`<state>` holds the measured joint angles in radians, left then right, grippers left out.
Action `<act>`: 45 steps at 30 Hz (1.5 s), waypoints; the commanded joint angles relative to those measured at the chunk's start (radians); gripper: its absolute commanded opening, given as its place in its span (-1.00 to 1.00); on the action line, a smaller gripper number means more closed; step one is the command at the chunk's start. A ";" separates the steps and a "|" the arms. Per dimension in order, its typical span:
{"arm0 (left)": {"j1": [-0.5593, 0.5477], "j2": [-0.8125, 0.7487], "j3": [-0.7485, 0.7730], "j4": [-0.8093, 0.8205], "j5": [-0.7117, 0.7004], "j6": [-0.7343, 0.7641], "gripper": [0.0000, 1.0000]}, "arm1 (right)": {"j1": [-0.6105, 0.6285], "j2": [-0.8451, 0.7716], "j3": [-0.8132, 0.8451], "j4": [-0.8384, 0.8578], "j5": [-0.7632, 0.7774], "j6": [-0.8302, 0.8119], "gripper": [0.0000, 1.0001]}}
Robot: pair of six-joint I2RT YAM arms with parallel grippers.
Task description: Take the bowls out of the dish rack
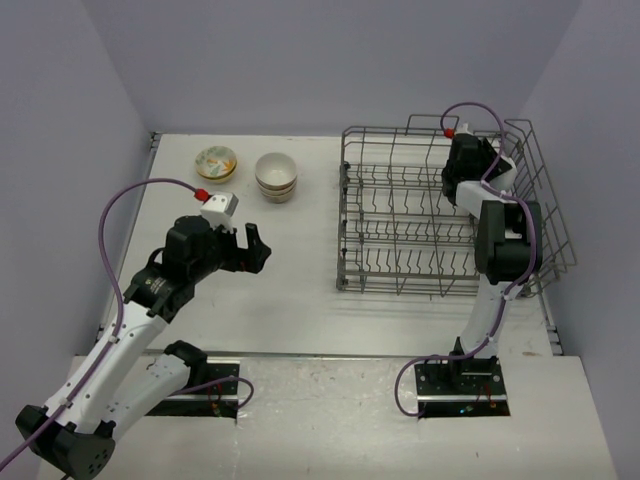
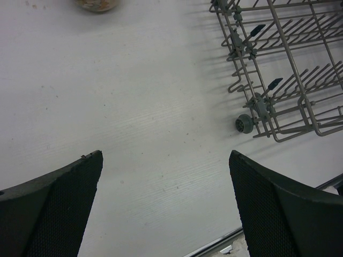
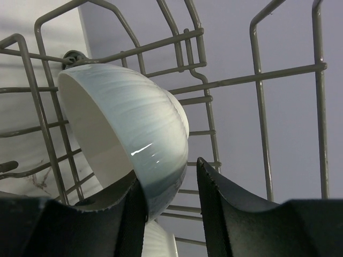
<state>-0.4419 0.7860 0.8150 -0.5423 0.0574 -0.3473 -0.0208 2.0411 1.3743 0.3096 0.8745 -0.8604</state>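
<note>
The grey wire dish rack (image 1: 395,215) stands at the back right. My right gripper (image 1: 463,172) reaches into its far right corner. In the right wrist view a white bowl (image 3: 134,123) stands on edge against the rack wires (image 3: 257,80). The right gripper (image 3: 170,171) straddles its wall, with the left finger (image 3: 115,214) inside against the rim and the right finger (image 3: 230,214) a narrow gap off the outside. The rim of another white bowl (image 3: 158,241) shows just below. My left gripper (image 1: 255,245) (image 2: 166,155) hangs open over bare table, left of the rack.
At the back left of the table a floral bowl (image 1: 215,162) (image 2: 96,4) sits beside a stack of white bowls (image 1: 276,176). The rack's near left corner with a small wheel (image 2: 244,123) lies to the right of the left gripper. Walls close in the table.
</note>
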 commanded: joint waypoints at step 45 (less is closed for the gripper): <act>-0.023 -0.022 0.001 0.028 -0.017 0.011 1.00 | 0.059 -0.061 -0.067 0.827 0.133 -0.545 -1.00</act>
<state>-0.4595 0.7753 0.8150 -0.5400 0.0589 -0.3473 0.0242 2.0411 1.2896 0.9642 0.9833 -1.3552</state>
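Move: The far white bowl, on edge at the rack's far right, is already between my right hand's half-open fingers. Its middle lies about 4 cm below, some 2 cm ahead and 2 cm to the right of that hand. The next white bowl stands roughly 8 cm back, 4 cm to the right and 6 cm below my right hand. From my left hand, the far bowl is about 23 cm ahead, 63 cm to the right and 10 cm below. I shut my right fingers on the upper rim of the far white bowl, one pad inside and one outside, while easing some 2 cm right. Keeping that pinch, I lift the bowl about 8 cm in all, drifting back to the left, and tip my fingers upward by around 20 degrees. ##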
